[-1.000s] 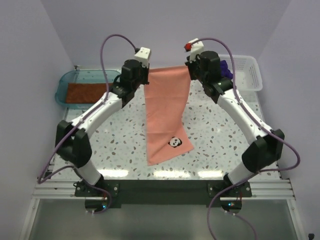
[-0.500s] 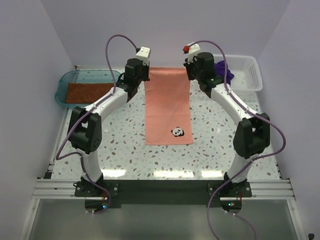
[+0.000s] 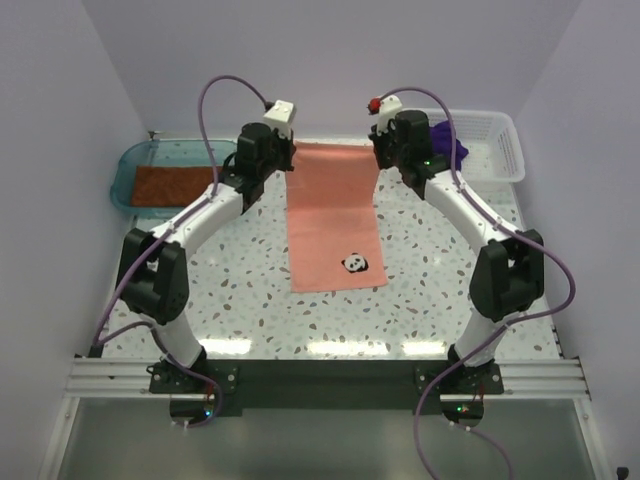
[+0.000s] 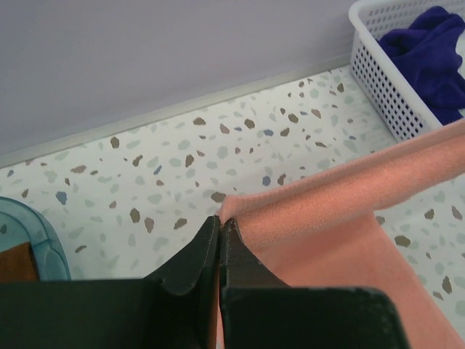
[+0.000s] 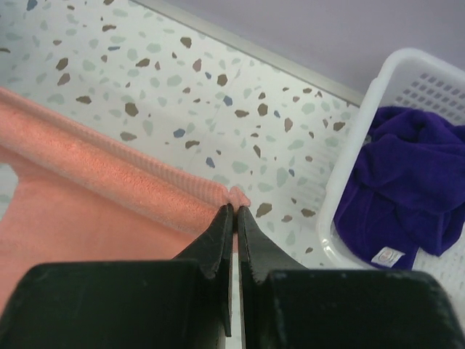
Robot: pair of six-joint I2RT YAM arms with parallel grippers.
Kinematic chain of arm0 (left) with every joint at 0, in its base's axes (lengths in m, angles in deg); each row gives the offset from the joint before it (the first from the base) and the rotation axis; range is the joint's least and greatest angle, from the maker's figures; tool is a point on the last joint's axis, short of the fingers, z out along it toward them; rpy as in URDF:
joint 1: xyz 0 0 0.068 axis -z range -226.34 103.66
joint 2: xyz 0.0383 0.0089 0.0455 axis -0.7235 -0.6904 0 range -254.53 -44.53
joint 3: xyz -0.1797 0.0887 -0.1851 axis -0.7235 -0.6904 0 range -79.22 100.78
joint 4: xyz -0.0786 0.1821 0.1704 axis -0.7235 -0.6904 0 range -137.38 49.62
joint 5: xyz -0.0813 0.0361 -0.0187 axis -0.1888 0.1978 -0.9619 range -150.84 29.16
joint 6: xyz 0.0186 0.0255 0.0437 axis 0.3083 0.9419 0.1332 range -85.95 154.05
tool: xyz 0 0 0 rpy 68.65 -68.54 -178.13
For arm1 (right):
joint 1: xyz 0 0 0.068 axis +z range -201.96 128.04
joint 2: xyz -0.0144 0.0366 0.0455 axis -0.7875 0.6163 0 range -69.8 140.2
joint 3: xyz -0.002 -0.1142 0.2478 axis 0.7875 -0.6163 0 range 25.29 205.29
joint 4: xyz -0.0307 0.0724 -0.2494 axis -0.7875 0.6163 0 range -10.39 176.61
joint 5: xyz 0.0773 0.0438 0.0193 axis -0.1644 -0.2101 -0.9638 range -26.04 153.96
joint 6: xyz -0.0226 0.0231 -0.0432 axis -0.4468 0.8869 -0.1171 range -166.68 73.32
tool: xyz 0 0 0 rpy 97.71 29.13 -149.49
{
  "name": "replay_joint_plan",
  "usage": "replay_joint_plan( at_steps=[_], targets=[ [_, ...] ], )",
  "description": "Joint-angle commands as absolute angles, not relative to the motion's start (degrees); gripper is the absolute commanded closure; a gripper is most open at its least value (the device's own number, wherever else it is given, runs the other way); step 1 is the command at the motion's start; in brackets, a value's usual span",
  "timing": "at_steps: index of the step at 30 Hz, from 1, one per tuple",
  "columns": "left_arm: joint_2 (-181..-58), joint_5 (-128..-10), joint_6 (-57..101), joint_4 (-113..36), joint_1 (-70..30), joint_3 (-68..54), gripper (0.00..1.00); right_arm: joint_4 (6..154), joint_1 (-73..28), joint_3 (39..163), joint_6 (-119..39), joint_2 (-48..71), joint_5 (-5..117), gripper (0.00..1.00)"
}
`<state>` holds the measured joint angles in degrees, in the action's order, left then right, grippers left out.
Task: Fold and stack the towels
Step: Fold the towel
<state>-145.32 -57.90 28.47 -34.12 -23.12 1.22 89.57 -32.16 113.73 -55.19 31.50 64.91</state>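
The salmon pink towel lies lengthwise, partly on the table, its panda patch near the front end. My left gripper is shut on its far left corner. My right gripper is shut on its far right corner. The far edge stretches between them well above the table. The rust brown towel lies flat in the teal tray. The deep purple towel is bunched in the white basket.
The teal tray sits at the back left and the white mesh basket at the back right, close beside my right gripper. The back wall runs just past both grippers. Speckled tabletop lies on either side of the pink towel.
Both grippers have carried the pink towel's far edge down. The towel, hanging skewed a second ago, now lies straight, partly on the table.
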Motion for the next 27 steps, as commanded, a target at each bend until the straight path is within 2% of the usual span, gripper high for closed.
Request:
replay_joint_plan(
  at_steps=[1,16,22,27],
  targets=[
    [-140.9,-60.1,26.4,-39.4,-24.6,-1.7,1.0,97.2,-33.8,112.7,-52.6,26.9,69.0,1.0],
    [-131.7,-70.1,17.0,-51.0,-24.4,-16.7,1.0,106.9,-33.8,98.3,-41.3,17.2,62.9,1.0],
    [-128.6,-69.6,16.4,-53.4,-23.8,-21.0,1.0,107.6,-33.7,92.5,-40.6,15.1,62.1,1.0],
    [-129.3,-69.5,16.7,-55.8,-23.7,-20.9,1.0,107.6,-33.7,92.4,-40.3,15.2,62.1,1.0]
  ],
)
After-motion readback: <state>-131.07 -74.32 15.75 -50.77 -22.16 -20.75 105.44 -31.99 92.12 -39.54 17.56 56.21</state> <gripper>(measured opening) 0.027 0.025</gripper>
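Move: Both hands already pinch the pink towel's raised far edge. The near edge's middle lies about 28 cm back, 12 cm right and 22 cm below the left hand, or 28 cm back and 9 cm left of the right hand. The panda patch is 20 cm back and 5 cm left of the right hand. The purple towel is about 12 cm ahead and 21 cm right of the right hand. Both pinching hands carry the held edge back about 15 cm towards the near edge, sinking 10, tipping down. ##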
